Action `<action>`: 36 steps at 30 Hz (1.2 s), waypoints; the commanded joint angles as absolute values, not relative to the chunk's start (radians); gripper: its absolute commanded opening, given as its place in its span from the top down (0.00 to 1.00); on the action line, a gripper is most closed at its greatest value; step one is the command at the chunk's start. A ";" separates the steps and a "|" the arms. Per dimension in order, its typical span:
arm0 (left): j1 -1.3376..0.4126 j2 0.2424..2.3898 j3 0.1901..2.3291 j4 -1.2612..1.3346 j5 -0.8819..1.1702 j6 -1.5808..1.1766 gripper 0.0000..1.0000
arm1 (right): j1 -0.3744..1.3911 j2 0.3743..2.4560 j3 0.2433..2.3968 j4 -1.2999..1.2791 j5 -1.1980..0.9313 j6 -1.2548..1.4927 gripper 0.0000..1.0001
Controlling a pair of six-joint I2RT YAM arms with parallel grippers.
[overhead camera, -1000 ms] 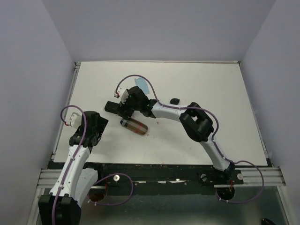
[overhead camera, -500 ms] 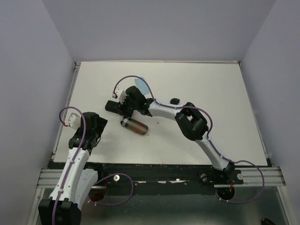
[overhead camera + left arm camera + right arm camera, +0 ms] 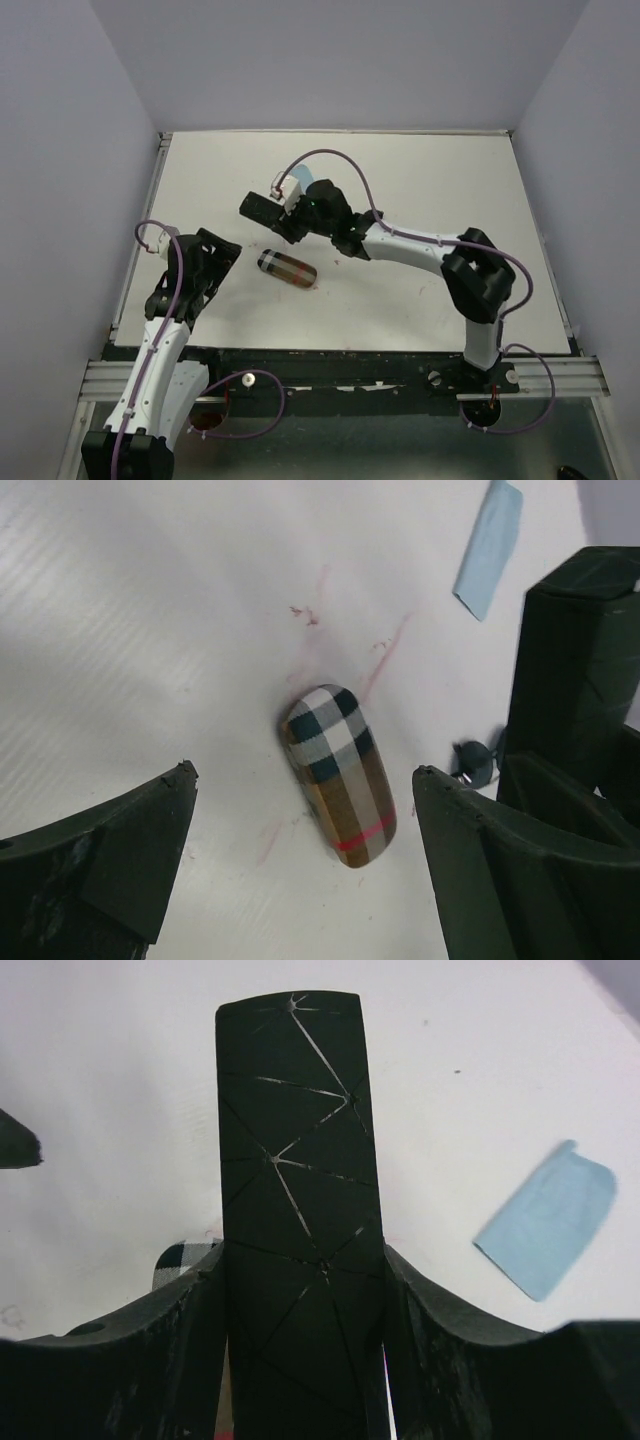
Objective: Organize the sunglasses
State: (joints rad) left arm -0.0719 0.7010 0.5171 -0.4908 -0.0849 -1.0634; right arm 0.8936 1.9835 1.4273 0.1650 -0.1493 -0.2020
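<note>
My right gripper point(image 3: 283, 214) is shut on the plain black case point(image 3: 258, 207), which it holds off the table at left of centre. In the right wrist view the case point(image 3: 295, 1140) sticks out between the fingers point(image 3: 200, 1300), which press on both its sides. The plaid case point(image 3: 287, 268) lies on the table in front of my open left gripper point(image 3: 226, 254). In the left wrist view it point(image 3: 340, 780) sits ahead between the spread fingertips point(image 3: 170, 800), untouched. One dark lens of the black sunglasses point(image 3: 474, 763) peeks out beside the black case point(image 3: 580, 660).
A light blue cloth point(image 3: 320, 181) lies on the table behind the right gripper, also seen as the cloth point(image 3: 548, 1220) in the right wrist view. Red smudges point(image 3: 385, 655) mark the white table point(image 3: 450, 180). Grey walls close in on three sides.
The right gripper shut on the black case and raised it up and to the right, its elbow swinging right. The left gripper edged toward the plaid case.
</note>
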 commanded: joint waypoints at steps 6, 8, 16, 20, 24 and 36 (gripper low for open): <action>-0.130 0.655 0.520 -0.118 0.377 -0.945 0.01 | 0.925 1.548 0.924 0.458 0.181 -0.129 0.66; -0.187 0.669 0.541 -0.113 0.341 -0.959 0.01 | 0.962 1.488 0.823 0.497 0.208 -0.188 0.66; -0.368 0.877 0.747 -0.340 0.155 -0.992 0.01 | 1.126 1.436 0.690 0.643 0.528 -0.435 0.68; -0.458 0.957 0.813 -0.402 0.045 -1.029 0.01 | 1.155 1.466 0.677 0.712 0.577 -0.501 0.69; -0.506 1.049 0.925 -0.589 -0.096 -1.081 0.01 | 1.198 1.512 0.661 0.836 0.682 -0.607 0.70; -0.534 1.071 0.937 -0.532 -0.098 -1.129 0.01 | 1.266 1.664 0.673 1.040 0.810 -0.795 0.73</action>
State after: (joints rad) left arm -0.5224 1.0725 0.9127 -0.5186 -0.0521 -1.1053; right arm 1.2514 1.6577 0.6735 0.9092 0.7513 -0.7376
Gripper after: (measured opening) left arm 0.987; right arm 0.614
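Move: The black case is already gripped near one end by the right hand, its middle some 2 cm ahead and 4 cm left of that hand. From the open left hand it lies about 10 cm ahead and 8 cm right, roughly level. The plaid case rests 3 cm back of the right hand, not sideways, 11 cm below; the blue cloth is 17 cm ahead and 4 cm right, the sunglasses 8 cm ahead and 17 cm right, both 13 cm below. Right hand carries the black case 15 cm right and back; open left swings right and up towards it. ##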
